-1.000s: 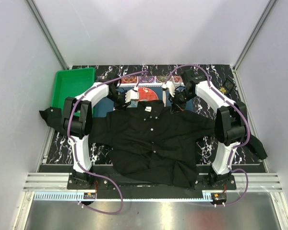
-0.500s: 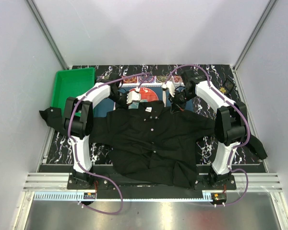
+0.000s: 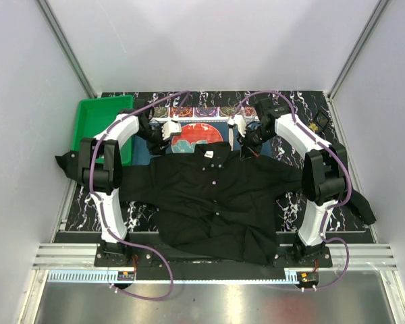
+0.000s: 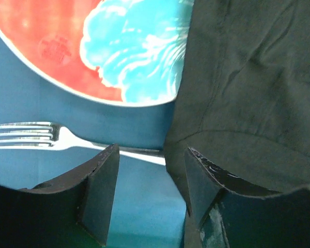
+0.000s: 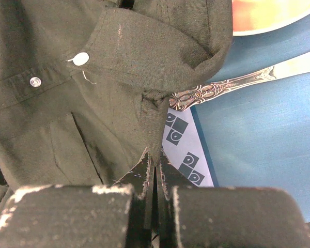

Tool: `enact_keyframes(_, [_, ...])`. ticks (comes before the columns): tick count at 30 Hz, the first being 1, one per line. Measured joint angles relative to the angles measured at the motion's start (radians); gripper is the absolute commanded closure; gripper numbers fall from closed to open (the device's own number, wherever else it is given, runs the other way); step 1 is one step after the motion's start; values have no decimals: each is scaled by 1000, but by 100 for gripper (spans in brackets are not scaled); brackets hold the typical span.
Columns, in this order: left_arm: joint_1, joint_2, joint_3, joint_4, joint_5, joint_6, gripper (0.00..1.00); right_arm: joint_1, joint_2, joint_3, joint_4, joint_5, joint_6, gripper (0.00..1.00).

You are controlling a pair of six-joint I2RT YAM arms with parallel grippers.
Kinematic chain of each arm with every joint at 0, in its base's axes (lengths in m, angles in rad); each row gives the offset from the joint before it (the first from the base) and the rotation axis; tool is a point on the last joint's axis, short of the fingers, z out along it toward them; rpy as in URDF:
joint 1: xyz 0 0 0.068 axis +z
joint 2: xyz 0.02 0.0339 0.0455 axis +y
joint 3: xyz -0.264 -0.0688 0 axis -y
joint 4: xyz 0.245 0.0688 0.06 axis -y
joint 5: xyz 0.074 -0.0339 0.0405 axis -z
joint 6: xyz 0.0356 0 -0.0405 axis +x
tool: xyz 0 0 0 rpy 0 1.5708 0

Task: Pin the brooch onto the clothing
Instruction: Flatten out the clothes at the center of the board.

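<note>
The clothing (image 3: 216, 196), a black button-up shirt, lies spread across the table, collar toward the back. My right gripper (image 3: 235, 138) is shut on a thin fold of the shirt's edge (image 5: 154, 129) just beside the collar (image 5: 155, 51); in the right wrist view its jaws (image 5: 155, 163) are pressed together on the cloth. My left gripper (image 3: 172, 131) hovers open left of the collar, over the blue placemat. In the left wrist view its jaws (image 4: 151, 155) hold nothing, and the shirt (image 4: 248, 93) lies against the right finger. A small golden thing, apparently the brooch (image 3: 317, 124), lies at the table's back right.
A blue placemat (image 3: 189, 135) printed with a red and cyan plate (image 4: 67, 46), fork (image 4: 41, 134) and knife (image 5: 222, 85) lies under the collar. A green tray (image 3: 101, 121) stands at the back left. White walls enclose the table on three sides.
My left gripper has opened, let go of the collar and drawn back to the left and away. The right gripper stays shut on the shirt.
</note>
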Motion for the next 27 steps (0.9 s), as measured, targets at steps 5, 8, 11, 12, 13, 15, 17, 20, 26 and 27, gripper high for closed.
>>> enact_keyframes(5, [21,1,0,0,-6,-6,40,0,0,0,-3,0,-2,100])
enact_keyframes(8, [14,6,2,-2,-7,-13,40,0,0,0,-3,0,-3,100])
enact_keyframes(11, [6,20,11,-10,-7,-17,39,0,0,0,-3,0,-6,100])
enact_keyframes(12, [3,23,12,-11,-8,-17,39,0,0,0,-3,0,-6,100])
enact_keyframes(13, [0,25,12,-16,-10,-16,40,0,0,0,-3,0,-6,100])
enact_keyframes(15, [-7,26,12,-24,-14,-15,41,0,0,0,-3,0,-6,100])
enact_keyframes(17, [-16,29,12,-32,-25,-11,44,0,0,0,-4,1,-6,100])
enact_keyframes(20, [-34,38,14,-46,-42,-2,67,0,0,0,-6,1,-6,100])
enact_keyframes(26, [-52,60,30,-77,-55,9,100,0,0,0,-10,6,-6,100])
enact_keyframes(27, [-51,60,30,-86,-55,15,100,0,0,0,-10,8,-6,100])
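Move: The clothing's far edge, where the left shoulder seam meets it, lies just under the open left gripper: about 2 cm back, 1 cm to its right and 2 cm down. The fork's middle is some 2 cm ahead and 2 cm left of that gripper, the plate about 4 cm ahead and 12 cm right, the collar level with it and about 18 cm right. From the right gripper, still pinching the other shoulder, that seam edge is roughly 30 cm left and 2 cm ahead. Bring the left gripper, after a slight drift to the left, down about 2 cm and back as far, easing to the right onto the clothing's edge at the shoulder seam. Keep the fingers open until low, then shut them fully to pinch that edge, tipping the hand some 5 degrees. Hold the right gripper still, closed on its shoulder. ##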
